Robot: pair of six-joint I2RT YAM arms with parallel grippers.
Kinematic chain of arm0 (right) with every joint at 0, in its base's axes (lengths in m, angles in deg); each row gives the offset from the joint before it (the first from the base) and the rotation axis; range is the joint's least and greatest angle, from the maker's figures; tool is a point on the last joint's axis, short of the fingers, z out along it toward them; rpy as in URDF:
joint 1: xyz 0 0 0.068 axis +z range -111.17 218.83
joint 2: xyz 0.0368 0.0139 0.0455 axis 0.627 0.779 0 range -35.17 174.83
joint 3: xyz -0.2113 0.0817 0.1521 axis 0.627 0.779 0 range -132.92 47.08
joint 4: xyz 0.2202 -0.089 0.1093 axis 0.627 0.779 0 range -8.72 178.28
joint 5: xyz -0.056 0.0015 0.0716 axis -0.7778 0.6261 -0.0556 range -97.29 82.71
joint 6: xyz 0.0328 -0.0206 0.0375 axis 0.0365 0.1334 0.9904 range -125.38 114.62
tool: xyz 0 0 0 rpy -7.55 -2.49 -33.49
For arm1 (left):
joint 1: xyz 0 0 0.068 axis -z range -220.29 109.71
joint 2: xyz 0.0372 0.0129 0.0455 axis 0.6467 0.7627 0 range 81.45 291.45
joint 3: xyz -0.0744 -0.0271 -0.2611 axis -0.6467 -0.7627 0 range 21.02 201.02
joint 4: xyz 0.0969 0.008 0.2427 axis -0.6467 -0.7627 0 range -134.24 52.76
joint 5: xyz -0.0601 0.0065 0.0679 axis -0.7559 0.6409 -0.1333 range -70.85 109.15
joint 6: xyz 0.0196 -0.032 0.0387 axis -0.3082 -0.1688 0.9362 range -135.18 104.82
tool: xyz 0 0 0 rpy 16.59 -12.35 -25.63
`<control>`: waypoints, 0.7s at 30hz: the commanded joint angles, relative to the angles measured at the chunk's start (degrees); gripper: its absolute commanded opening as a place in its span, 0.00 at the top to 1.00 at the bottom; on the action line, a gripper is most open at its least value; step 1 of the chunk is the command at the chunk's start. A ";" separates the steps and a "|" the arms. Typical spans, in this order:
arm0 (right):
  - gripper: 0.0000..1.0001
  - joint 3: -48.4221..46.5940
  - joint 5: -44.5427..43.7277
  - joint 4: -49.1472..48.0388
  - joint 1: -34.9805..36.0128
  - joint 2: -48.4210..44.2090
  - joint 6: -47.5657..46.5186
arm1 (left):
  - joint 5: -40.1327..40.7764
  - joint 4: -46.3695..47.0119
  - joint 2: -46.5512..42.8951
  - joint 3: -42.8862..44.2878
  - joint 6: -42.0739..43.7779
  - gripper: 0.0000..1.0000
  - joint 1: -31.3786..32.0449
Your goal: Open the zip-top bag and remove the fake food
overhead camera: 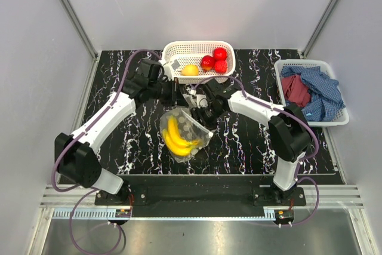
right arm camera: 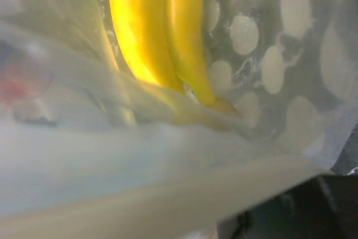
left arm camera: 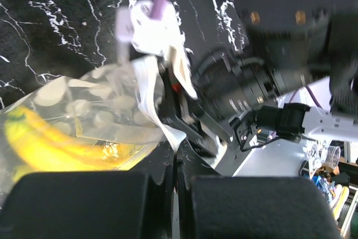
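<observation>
The zip-top bag (overhead camera: 186, 131), clear with white dots, hangs above the middle of the table with a yellow banana bunch (overhead camera: 175, 137) inside. My left gripper (overhead camera: 179, 97) is shut on the bag's upper edge. In the left wrist view its jaws (left arm camera: 176, 146) pinch the white strip, with the bag (left arm camera: 95, 104) and banana (left arm camera: 56, 146) to the left. My right gripper (overhead camera: 201, 104) is at the bag's top, right of the left one. The bag (right arm camera: 268, 54) and banana (right arm camera: 151, 26) fill the right wrist view and hide one of those fingers. Other fake food lies in a basket.
A white mesh basket (overhead camera: 179, 49) at the back centre holds a yellow-orange fruit (overhead camera: 190, 70) and three red fruits (overhead camera: 215, 61). A second white basket (overhead camera: 334, 120) at the right edge holds red and blue cloths (overhead camera: 313, 91). Both arms meet over the table's middle.
</observation>
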 commanded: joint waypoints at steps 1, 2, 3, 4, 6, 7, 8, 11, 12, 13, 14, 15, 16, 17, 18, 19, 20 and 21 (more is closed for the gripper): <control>0.48 3.48 3.41 -3.67 -0.20 -3.47 -0.39 | 1.95 1.88 3.00 4.77 0.56 1.00 -1.26; 0.47 4.79 3.76 -4.20 -0.12 -3.73 -0.39 | 1.51 1.96 3.44 5.47 0.38 1.00 -1.35; 0.46 5.50 4.02 -5.33 -0.12 -3.82 -0.13 | 1.33 1.96 3.88 5.74 0.47 1.00 -1.26; 0.45 5.94 4.29 -5.78 -0.12 -4.17 -0.13 | 0.98 1.88 4.66 5.83 0.38 1.00 -1.26; 0.41 7.35 4.73 -7.01 -0.12 -4.18 -0.04 | 0.36 2.05 5.28 6.09 0.29 1.00 -1.35; 0.40 7.88 5.08 -7.54 -0.12 -4.35 -0.13 | 0.36 2.05 5.37 5.92 0.38 1.00 -1.35; 0.39 9.01 5.86 -8.15 0.06 -4.61 -0.39 | 0.19 2.14 5.46 5.83 0.56 1.00 -1.35; 0.35 10.69 5.61 -9.91 0.58 -4.44 -1.27 | -0.34 2.14 5.90 5.66 0.73 1.00 -1.35; 0.34 11.04 5.09 -10.18 0.76 -4.18 -1.36 | -0.51 2.23 5.90 5.57 0.73 1.00 -1.43; 0.33 11.48 4.04 -10.53 0.85 -3.74 -1.45 | -0.43 2.14 5.90 5.48 0.82 1.00 -1.43; 0.32 11.57 1.85 -10.97 1.02 -3.39 -1.10 | -0.69 2.23 5.90 5.39 0.82 1.00 -1.35; 0.32 11.66 1.31 -11.23 1.03 -3.04 -0.92 | -0.86 2.23 5.90 5.04 0.91 1.00 -1.35; 0.31 11.57 0.78 -11.58 1.11 -2.51 -0.49 | -1.04 2.23 5.47 4.95 0.82 1.00 -1.35; 0.30 11.49 -0.36 -12.37 1.03 -2.42 0.39 | -1.13 2.23 5.20 4.69 0.91 1.00 -1.43; 0.30 11.31 -0.02 -12.99 1.03 -2.50 0.92 | -1.22 2.14 4.85 3.90 1.00 1.00 -1.35; 0.30 11.40 0.94 -13.86 1.03 -2.68 1.36 | -1.39 2.14 4.41 3.37 1.00 1.00 -1.35; 0.30 11.40 2.86 -15.61 1.11 -2.59 2.84 | -1.57 2.23 3.62 2.76 1.08 1.00 -1.35; 0.30 11.22 3.58 -16.33 1.03 -2.59 3.47 | -1.74 2.23 3.27 1.45 1.17 1.00 -1.35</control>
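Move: The bananas, still in the bag, lie about 7 cm back, 8 cm to the left and 6 cm below the right hand. From it, the zip strip's lower end is some 7 cm back, 4 cm right and slightly lower; the white basket is about 23 cm straight ahead, the yellow fruit in it 20 cm ahead and 4 cm left. The left hand, shut on the bag's far rim, has the bananas about 13 cm back, 2 cm left and 17 cm below. The left fingers keep the far rim of the bag pinched as that hand sinks about 2.5 cm and goes slightly forward, tipping a little. Against the film at the mouth, the right hand also sinks some 2.5 cm towards the bananas, first easing back a little and then partly forward again, while its half-open fingers spread further. ##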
